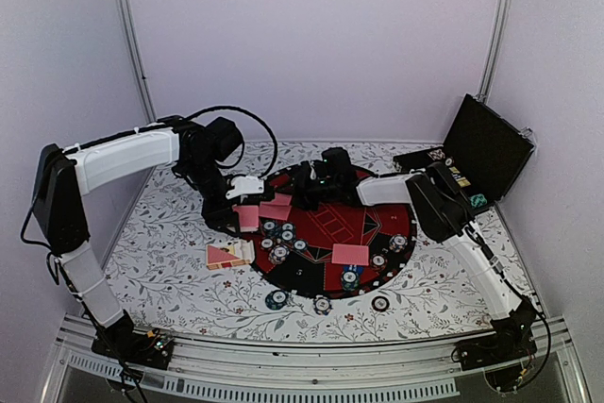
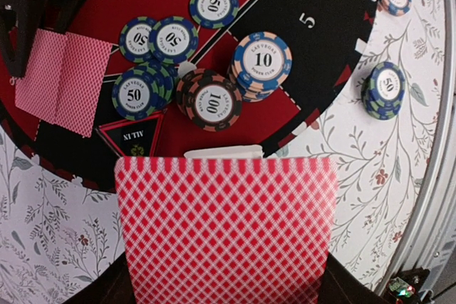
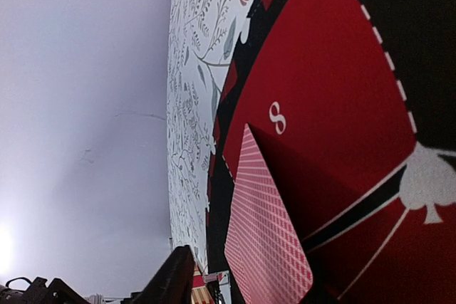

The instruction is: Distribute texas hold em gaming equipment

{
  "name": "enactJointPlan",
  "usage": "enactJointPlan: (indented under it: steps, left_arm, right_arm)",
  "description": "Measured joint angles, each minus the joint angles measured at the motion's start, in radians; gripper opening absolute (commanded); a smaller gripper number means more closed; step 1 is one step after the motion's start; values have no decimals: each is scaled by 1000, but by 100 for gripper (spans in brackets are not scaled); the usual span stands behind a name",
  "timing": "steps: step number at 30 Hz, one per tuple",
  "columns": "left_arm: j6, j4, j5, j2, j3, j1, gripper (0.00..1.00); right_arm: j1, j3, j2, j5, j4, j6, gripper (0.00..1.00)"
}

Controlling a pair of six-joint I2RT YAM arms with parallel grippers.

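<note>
A pink-red-backed playing card [image 2: 226, 229] fills the lower half of the left wrist view, with my left gripper [image 2: 225, 169] shut on it. It hangs over the left rim of the round mat [image 1: 326, 226], where that gripper [image 1: 247, 197] hovers. Beyond the card lie poker chips: a blue 10 stack [image 2: 262, 62], a dark 100 stack [image 2: 212, 101] and blue-green 50 chips [image 2: 135, 94]. My right gripper [image 1: 311, 191] is at the mat's far side. In its wrist view another card [image 3: 263, 233] stands tilted on the red felt. Its one visible finger [image 3: 174, 275] is apart from the card, and the gripper [image 3: 246, 291] is open.
Two cards [image 2: 64, 80] lie side by side on the mat's left. One card [image 1: 350, 254] lies at its near right and an open card box on the cloth to the left. Loose chips [image 1: 323, 305] sit off the near rim. The open black case [image 1: 481, 148] stands back right.
</note>
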Motion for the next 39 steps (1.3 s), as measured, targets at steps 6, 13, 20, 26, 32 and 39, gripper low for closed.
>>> enactJointPlan:
  steps: [6, 13, 20, 26, 32, 39]
  left_arm:
    - [0, 0, 3, 0, 0, 0, 13]
    - [-2, 0, 3, 0, -1, 0, 13]
    - [-3, 0, 2, 0, -1, 0, 13]
    - [-3, -1, 3, 0, -1, 0, 13]
    - [-4, -1, 3, 0, -1, 0, 13]
    - [-5, -4, 2, 0, -1, 0, 13]
  right_arm:
    - [4, -36, -77, 60, -122, -107, 62]
    - [6, -227, -248, 127, -236, -192, 77]
    - [5, -347, -364, 156, -278, -229, 79]
    - [3, -351, -385, 154, -289, -240, 79]
    - [-5, -271, -355, 156, -315, -247, 78]
    - [-15, -148, -251, 197, -341, -270, 78]
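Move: The card the right hand has just laid out still stands slightly tilted between its fingers, its middle about 3 cm to the hand's left, level fore and aft and some 2 cm lower. Another face-down card lies beside it, 5 cm left and 3 cm back of the hand; the green chip stack is about 9 cm back and 4 cm left. From the left hand, the first card lies roughly 16 cm ahead, 8 cm right and 11 cm below. The card comes free of the right hand's fingers as they spread wide and draw back to the right, about 6 cm right and 4–5 cm back while rising some 3 cm, the fingertips tipping about 15 degrees further down. After a short stop the open hand rises slightly, swings about 4 cm forward again, and starts to sink near the card's right end. ##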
